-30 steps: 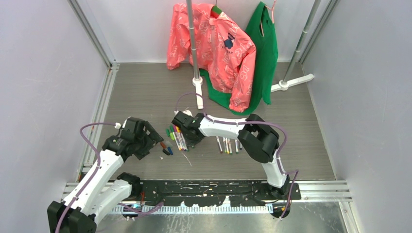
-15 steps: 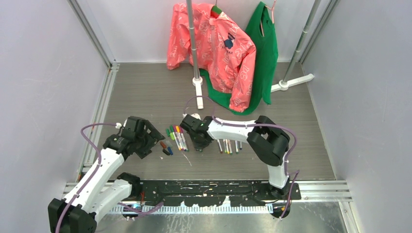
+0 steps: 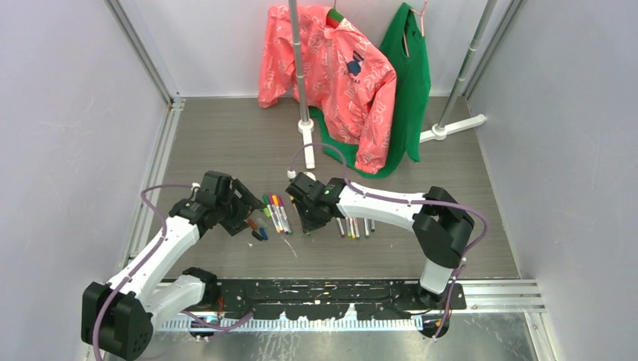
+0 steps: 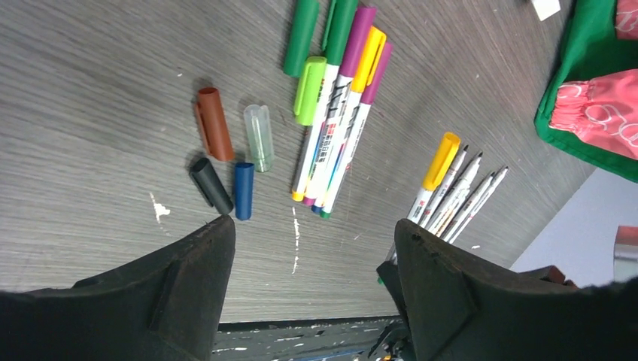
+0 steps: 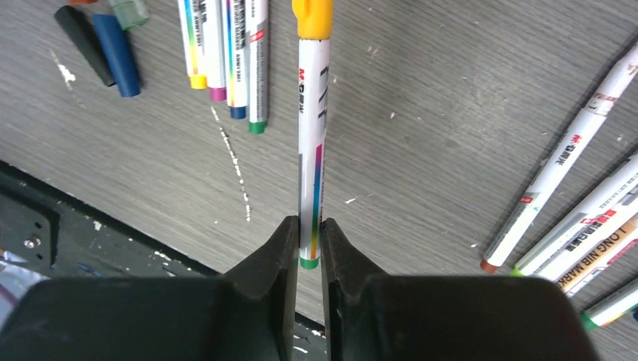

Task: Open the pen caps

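Observation:
My right gripper (image 5: 309, 233) is shut on the green-tipped lower end of a white pen (image 5: 310, 150). That pen's yellow cap (image 5: 312, 16) is still on and points away from the fingers. My left gripper (image 4: 312, 233) is open and empty above the bare table. Just beyond its left fingertip lie loose pen caps: brown-red (image 4: 214, 124), clear (image 4: 259, 138), black (image 4: 211, 186) and blue (image 4: 243, 190). Several capped pens (image 4: 338, 113) lie side by side beside the loose caps. Several uncapped pens (image 5: 572, 226) lie to the right. From above, the left gripper (image 3: 244, 210) and right gripper (image 3: 307, 218) flank the capped pens (image 3: 276, 213).
A pink jacket (image 3: 342, 75) and a green garment (image 3: 410, 83) hang from a rack at the back, its grey pole (image 3: 299, 68) and white foot (image 3: 307, 147) just behind the pens. The black front rail (image 3: 331, 289) runs along the near table edge.
My right gripper has lifted the yellow-capped pen beside the row of capped pens. My left gripper has swung right toward the loose caps, and its jaws have narrowed a little.

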Action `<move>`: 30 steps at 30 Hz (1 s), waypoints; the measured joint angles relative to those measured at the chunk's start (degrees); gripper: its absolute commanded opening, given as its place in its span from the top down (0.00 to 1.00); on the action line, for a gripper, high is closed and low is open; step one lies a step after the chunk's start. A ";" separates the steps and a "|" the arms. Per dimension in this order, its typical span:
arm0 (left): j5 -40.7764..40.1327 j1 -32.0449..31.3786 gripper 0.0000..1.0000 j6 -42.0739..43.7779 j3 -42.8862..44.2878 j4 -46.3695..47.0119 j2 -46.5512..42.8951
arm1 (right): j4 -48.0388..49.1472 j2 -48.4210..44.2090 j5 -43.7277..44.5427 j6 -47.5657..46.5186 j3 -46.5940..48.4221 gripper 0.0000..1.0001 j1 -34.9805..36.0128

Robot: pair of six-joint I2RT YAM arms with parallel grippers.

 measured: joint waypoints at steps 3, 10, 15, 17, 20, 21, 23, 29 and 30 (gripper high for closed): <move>0.33 -0.48 0.24 -0.28 0.94 0.68 1.44 | 0.00 -0.57 -1.14 0.31 0.13 0.99 0.44; 0.26 -3.93 0.25 -1.42 5.57 2.45 7.56 | -0.52 -0.48 -3.78 0.55 2.12 0.99 2.25; -0.04 -6.60 0.28 -1.84 8.50 3.28 11.69 | -0.68 -0.46 -4.42 0.55 5.09 0.99 3.13; -0.22 -7.28 0.31 -2.10 9.11 3.32 13.00 | -0.87 -0.44 -4.48 0.52 6.08 0.99 3.28; -0.70 -8.02 0.35 -2.89 9.51 3.28 14.67 | -1.18 -0.39 -4.61 0.50 7.04 0.99 3.34; -0.87 -8.20 0.37 -2.97 9.68 3.26 15.10 | -1.29 -0.37 -4.66 0.50 7.23 0.99 3.34; -1.42 -8.33 0.42 -3.17 9.92 3.23 15.74 | -1.62 -0.37 -4.83 0.50 7.58 0.99 3.37; -2.32 -8.41 0.53 -3.91 9.94 3.23 16.20 | -2.45 -0.35 -5.22 0.46 7.96 0.99 3.56; -2.36 -8.48 0.53 -4.09 9.97 3.23 16.26 | -2.49 -0.35 -5.31 0.44 7.98 0.99 3.61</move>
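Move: The yellow cap of the pen already in the right hand is about 4 cm ahead of the left hand, 10 cm to its right and 4 cm below. From the right hand, which grips the pen's far end, that cap is about 8 cm ahead, 3 cm left and level in height. The four capped pens lie about 5 cm right of the left hand, 1 cm back and 9 cm below; the loose caps are 4 cm back, 1 cm left and just as low. The held pen, yellow cap leading, is lifted about 5 cm and brought some 4.5 cm left and 2 cm back by the right hand, which tilts slightly and keeps its grip near the green end. To meet the cap, the left hand goes about 5 cm right and 3 cm forward, arching up a little and sinking back, then partly closes its fingers around the cap without shutting. ##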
